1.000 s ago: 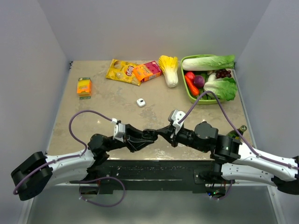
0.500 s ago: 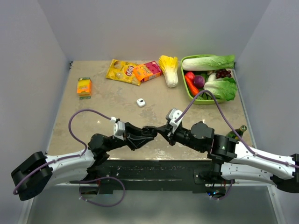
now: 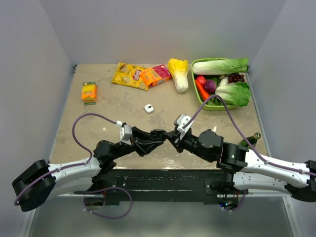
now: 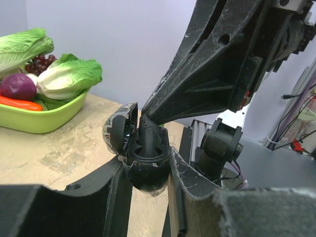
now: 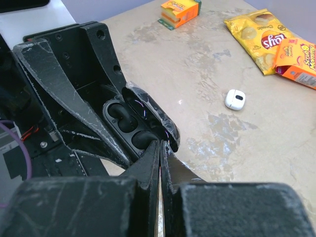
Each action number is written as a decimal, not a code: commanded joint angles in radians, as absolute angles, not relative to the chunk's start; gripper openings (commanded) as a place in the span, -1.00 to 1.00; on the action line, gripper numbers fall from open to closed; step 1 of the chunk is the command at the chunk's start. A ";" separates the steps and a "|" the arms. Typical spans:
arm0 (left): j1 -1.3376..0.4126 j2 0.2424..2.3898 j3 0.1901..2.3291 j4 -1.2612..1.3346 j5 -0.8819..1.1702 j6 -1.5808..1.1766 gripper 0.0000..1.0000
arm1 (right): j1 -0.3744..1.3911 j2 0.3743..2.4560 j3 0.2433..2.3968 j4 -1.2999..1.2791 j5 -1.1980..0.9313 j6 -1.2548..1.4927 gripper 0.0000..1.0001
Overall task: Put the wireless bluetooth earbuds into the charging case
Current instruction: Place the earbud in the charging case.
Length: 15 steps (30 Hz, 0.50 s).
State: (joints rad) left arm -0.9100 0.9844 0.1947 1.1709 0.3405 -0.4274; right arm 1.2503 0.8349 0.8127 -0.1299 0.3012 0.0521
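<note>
My left gripper (image 3: 157, 136) is shut on the black oval charging case (image 4: 145, 170), which it holds above the table's near edge with the lid (image 4: 118, 129) swung open. The case's two sockets show in the right wrist view. A black earbud (image 4: 147, 134) stands in one socket with its stem up. My right gripper (image 5: 160, 143) is shut, and its tips (image 4: 144, 110) press on that bud (image 5: 141, 138) at the socket nearest them. The other socket (image 5: 117, 111) looks dark, and I cannot tell whether it is filled. Nothing shows between the right fingers.
A small white rounded pod (image 3: 149, 108) lies mid-table. At the back are an orange box (image 3: 89, 92), a yellow chip bag (image 3: 129, 75), an orange snack box (image 3: 155, 75), a yellow-white cabbage (image 3: 178, 74) and a green basket (image 3: 203, 102) of vegetables.
Both grippers have crept a little away from me, still together at the case. The grip and the open lid are unchanged.
</note>
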 commanded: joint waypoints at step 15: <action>-0.911 0.996 0.259 1.259 0.284 -0.442 -1.00 | 1.270 0.776 0.805 -0.086 0.402 0.078 -0.29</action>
State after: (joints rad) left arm -0.9104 1.0012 0.2234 1.1721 0.3058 -0.4385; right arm 1.2633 0.8062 0.7982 -0.0986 0.3676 0.0620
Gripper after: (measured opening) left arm 0.348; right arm 0.261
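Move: At the open black charging case already: its middle lies about 2 cm to the right hand's left and 1 cm below, level fore and aft, with the shut fingertips at the near well. The raised lid stands some 2 cm ahead, 2 cm left and 1 cm above that hand. On the table the white case lies roughly 27 cm ahead, 6 cm left and 25 cm lower. The left hand grips the black case, its middle about 2 cm right of the hand point and 1 cm above. Easing forward about half a centimetre with shut fingertips at the earbud in the near well, the right hand then rises roughly 1 cm and backs off nearly 1 cm to its right, opening its fingers about a quarter as they come free of the case. The left hand keeps its grip and carries the case about 1 cm up and 1 cm forward. ##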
